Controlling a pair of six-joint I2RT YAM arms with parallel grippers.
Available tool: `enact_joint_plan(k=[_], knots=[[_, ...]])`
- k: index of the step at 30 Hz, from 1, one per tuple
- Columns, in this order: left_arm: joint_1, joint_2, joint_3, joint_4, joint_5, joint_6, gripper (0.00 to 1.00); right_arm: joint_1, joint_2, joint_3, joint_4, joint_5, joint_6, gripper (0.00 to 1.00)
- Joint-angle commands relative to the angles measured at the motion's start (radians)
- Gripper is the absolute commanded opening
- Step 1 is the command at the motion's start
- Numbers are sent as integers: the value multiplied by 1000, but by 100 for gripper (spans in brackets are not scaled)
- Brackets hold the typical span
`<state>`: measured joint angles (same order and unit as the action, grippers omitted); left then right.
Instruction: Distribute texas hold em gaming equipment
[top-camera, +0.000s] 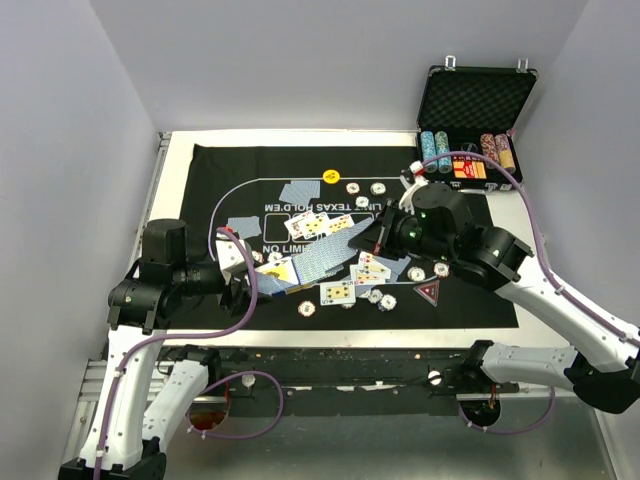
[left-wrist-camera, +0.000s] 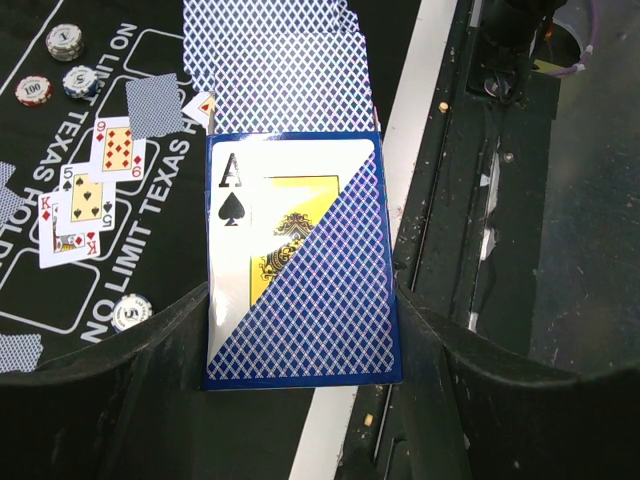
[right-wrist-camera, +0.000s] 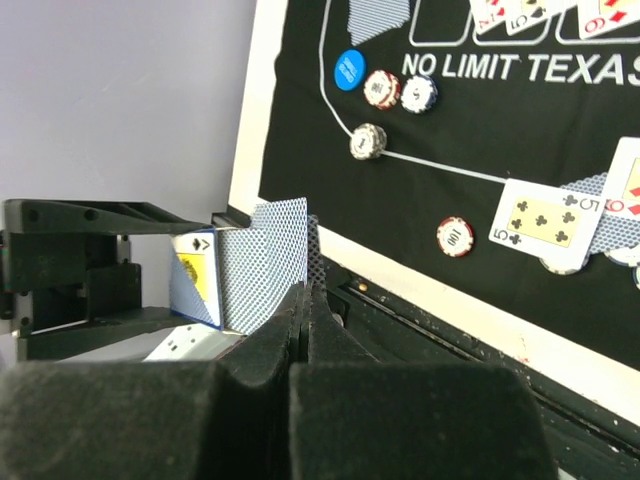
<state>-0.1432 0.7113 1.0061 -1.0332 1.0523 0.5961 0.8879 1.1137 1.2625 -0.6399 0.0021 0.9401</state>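
Observation:
My left gripper (left-wrist-camera: 300, 310) is shut on a blue card box (left-wrist-camera: 300, 260) printed with an ace of spades, one finger on each long side. It holds the box over the mat's near left edge (top-camera: 272, 271). Blue-backed playing cards (left-wrist-camera: 280, 70) stick out of the box's far end. My right gripper (right-wrist-camera: 308, 298) is shut on the edge of those blue-backed cards (right-wrist-camera: 270, 260), and in the top view the cards (top-camera: 325, 262) span between both grippers. Face-up cards (top-camera: 318, 224), striped poker chips (top-camera: 380, 300), a yellow button (top-camera: 330, 178), a blue button (right-wrist-camera: 349, 69) and a dark red triangular marker (top-camera: 427, 292) lie on the mat.
The black felt mat (top-camera: 470, 270) with white lettering covers a white board. An open black foam-lined case (top-camera: 475, 100) stands at the back right with stacked chips (top-camera: 434, 150) in it. Grey walls close in on both sides. The dark table edge (left-wrist-camera: 480, 200) runs beside the mat.

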Motion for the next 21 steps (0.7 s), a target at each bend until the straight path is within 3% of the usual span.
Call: enact_joint_plan(k=[1,14,21], knots=[[5,-13,23,33,29,-12,19,-9,-12,61,-23,-8,-44,1],[5,-10,29,42,38,-21,19,-10,51,-70,68,-137,-63,1],[5,-9,28,39,34,-18,19,-9,54,-120,92,-128,-73,1]])
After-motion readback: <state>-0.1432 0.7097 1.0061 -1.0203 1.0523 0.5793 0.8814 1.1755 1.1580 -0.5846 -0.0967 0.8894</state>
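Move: The card packet sticking out of the card box lies about 9 cm to the left of the right hand, 4 cm back and 6 cm below; the box is some 15 cm left, 6 cm back and 8 cm below. On the mat, roughly 18 cm lower than that hand, the five of clubs lies 5 cm left and 6 cm back. From the left hand the packet is about 11 cm to the right, 3 cm ahead and 2 cm below. Keep the right gripper shut on the edge of the card drawn out of the box. Raise it barely 2 cm, then bring it down about 7 cm and slightly left, towards the protruding packet, turning the wrist only a few degrees. Hold the left gripper still, keeping its grip on the box. ##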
